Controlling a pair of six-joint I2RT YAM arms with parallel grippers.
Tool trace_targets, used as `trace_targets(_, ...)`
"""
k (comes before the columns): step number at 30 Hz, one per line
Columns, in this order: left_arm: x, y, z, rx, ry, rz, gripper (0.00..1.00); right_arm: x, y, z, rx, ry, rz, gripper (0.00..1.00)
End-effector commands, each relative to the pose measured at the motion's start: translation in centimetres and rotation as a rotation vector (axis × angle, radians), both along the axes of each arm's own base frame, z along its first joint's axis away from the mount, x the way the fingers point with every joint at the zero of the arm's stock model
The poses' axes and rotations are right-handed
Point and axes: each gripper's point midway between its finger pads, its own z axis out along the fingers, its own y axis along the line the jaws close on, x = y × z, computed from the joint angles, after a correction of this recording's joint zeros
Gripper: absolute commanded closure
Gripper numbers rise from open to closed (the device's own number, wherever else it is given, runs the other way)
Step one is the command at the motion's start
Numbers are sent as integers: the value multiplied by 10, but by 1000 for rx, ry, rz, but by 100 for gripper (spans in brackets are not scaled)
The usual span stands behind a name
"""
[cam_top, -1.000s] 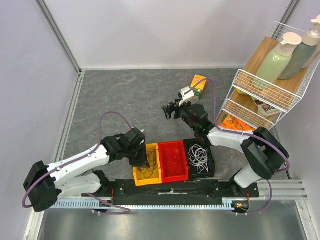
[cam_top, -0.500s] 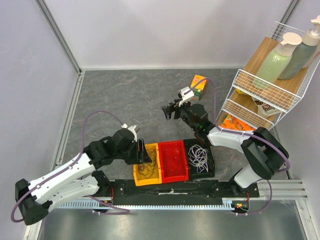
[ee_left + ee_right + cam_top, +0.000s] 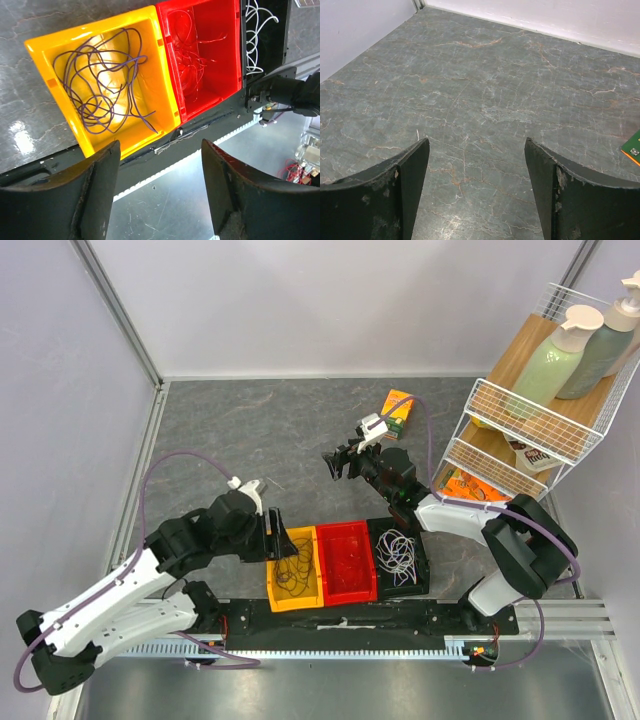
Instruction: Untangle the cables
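Note:
Three bins stand in a row at the near edge. The yellow bin [image 3: 271,582] [image 3: 45,65] holds a loose purple cable [image 3: 297,566] [image 3: 107,80]. A thin red cable [image 3: 192,60] lies in the red bin [image 3: 345,531]. In the black bin [image 3: 422,565] sits a coiled white cable [image 3: 398,552] [image 3: 257,30]. My left gripper [image 3: 273,532] [image 3: 160,142] is open and empty, raised beside the yellow bin's left edge. My right gripper [image 3: 338,462] [image 3: 476,141] is open and empty over bare grey table, beyond the bins.
A wire rack [image 3: 540,410] with two bottles stands at the far right. An orange box [image 3: 400,410] lies on the table near it, its corner [image 3: 632,147] showing in the right wrist view. A metal rail [image 3: 340,645] runs in front of the bins.
My left gripper has opened and pulled up and to the left out of the yellow bin, leaving the purple cable inside. The right arm has not moved.

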Motion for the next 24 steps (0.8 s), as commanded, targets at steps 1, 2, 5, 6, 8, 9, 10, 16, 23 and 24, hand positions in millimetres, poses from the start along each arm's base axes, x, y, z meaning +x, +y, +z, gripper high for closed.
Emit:
trace_targets(1, 15, 13, 20, 35, -112, 45, 29, 4, 5, 21, 18, -50, 15, 16)
trace_targets(2, 18, 13, 28, 8, -146, 50, 29, 4, 5, 22, 8, -55, 15, 16)
trace_targets(5, 24, 10, 49, -73, -244, 55, 26, -2, 11, 28, -72, -87, -20, 16)
trace_targets(6, 26, 11, 55, -91, -268, 60, 25, -5, 15, 31, -97, -98, -35, 16)
trace_targets(8, 29, 12, 64, -116, -313, 70, 25, -13, 20, 41, -121, -111, -55, 16)
trace_targets(9, 30, 13, 68, -128, -329, 73, 24, -16, 20, 49, -120, -115, -74, 15)
trace_targets(10, 31, 12, 72, -141, -348, 71, 24, -19, 18, 59, -112, -115, -93, 15)
trace_targets(16, 34, -3, 101, -283, -492, 14, 23, -58, -15, 112, -78, -55, -195, 14)
trace_targets(23, 31, -22, 125, -404, -621, -92, 23, -136, -83, 120, -1, 79, -96, 12)
trace_targets(24, 30, -25, 124, -412, -630, -111, 23, -147, -91, 124, 11, 89, -76, 12)
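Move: Just below and to the right of the open left hand is the purple cable, loose in the yellow bin: about 6 cm right, level fore and aft, some 14 cm down. The red bin is 18 cm right and 1 cm ahead, the black one about 30 cm right and 1 cm ahead. From the open, empty right hand, the cable lies some 26 cm back, 15 cm left and 17 cm down; the black bin is about 24 cm back and 9 cm right, the snack box 14 cm ahead and 8 cm right. Lifting away from the purple cable in the yellow bin, the left hand rises about 10 cm and eases 3 cm forward, its fingers staying open and swinging up from steeply down by some 30 degrees. The right hand, still at first, dips slightly left, then climbs fast and draws back and to its right, away from the snack box, fingers open and touching nothing. ##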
